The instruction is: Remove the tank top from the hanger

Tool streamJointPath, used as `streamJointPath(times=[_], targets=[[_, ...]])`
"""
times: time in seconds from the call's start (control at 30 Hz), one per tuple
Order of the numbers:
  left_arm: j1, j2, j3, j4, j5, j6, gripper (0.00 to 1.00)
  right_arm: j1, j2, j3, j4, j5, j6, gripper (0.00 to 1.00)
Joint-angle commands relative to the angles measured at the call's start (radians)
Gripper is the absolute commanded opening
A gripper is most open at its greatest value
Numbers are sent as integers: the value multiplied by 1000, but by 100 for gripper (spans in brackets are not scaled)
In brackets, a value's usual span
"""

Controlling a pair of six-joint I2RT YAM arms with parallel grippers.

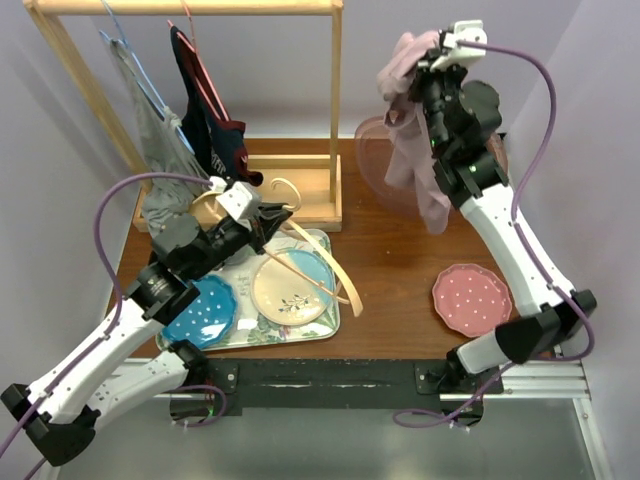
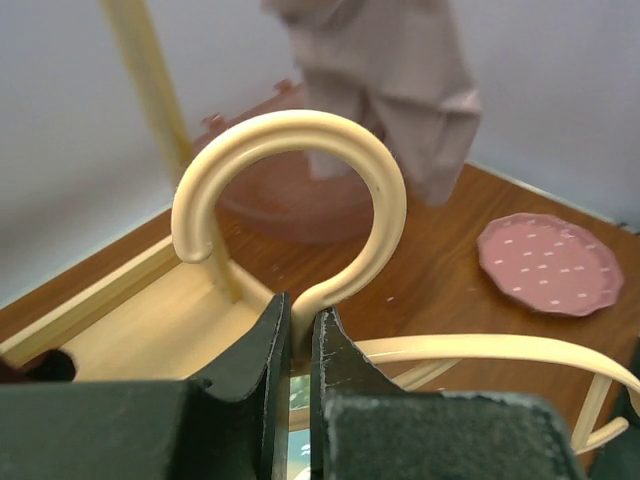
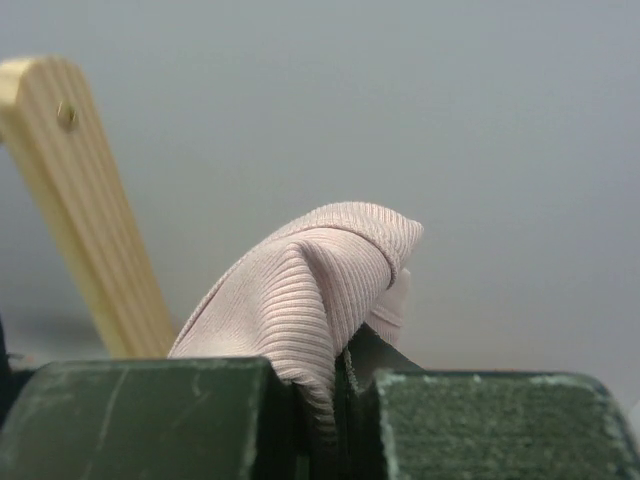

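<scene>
The pale pink ribbed tank top (image 1: 412, 140) hangs free of the hanger from my right gripper (image 1: 405, 68), which is shut on its upper edge (image 3: 320, 290), held high above the pink basket. The cream hanger (image 1: 310, 262) is bare. My left gripper (image 1: 278, 213) is shut on the neck of its hook (image 2: 300, 200), holding it over the floral tray. In the left wrist view the tank top (image 2: 395, 80) hangs in the background.
A wooden rack (image 1: 190, 8) at the back left holds a grey garment (image 1: 160, 150) and a dark one (image 1: 210, 120). A floral tray (image 1: 330, 325) carries a blue plate (image 1: 203, 312) and a cream plate (image 1: 290, 290). A pink basket (image 1: 372, 160) and a pink dotted plate (image 1: 472, 298) sit at right.
</scene>
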Motion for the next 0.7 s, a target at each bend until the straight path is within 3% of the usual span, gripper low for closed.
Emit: streamJointPath(times=[0.0,0.23,0.67], targets=[[3,-23,-51,111,-196,88,0,-49,135,218,39,67,-79,0],[3,-94,-139,158,-211,66,0,-134,302,289,110,124,-92,0],[4,-117,-134,152,-150,62,0,-238,542,217,-73,299,51,0]])
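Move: The pink tub, where the tank top is being taken, has its middle about 15 cm ahead of the right hand, 13 cm to its right and some 45 cm below. The rack's right post stands roughly 5 cm ahead and 14 cm to the left of that hand; the pink plate is about 25 cm back and 20 cm right. From the left hand, the tub is some 35 cm ahead and 39 cm right. Carry the tank top with the right gripper still shut on it: after a slight rise, sweep down some 18 cm and forward about as far, drifting right, into the space over the pink tub, tipping the fingers down and turning clockwise. Keep the left gripper closed on the hanger's neck; ease it left, dipping about 4 cm, then lift it partway back. ##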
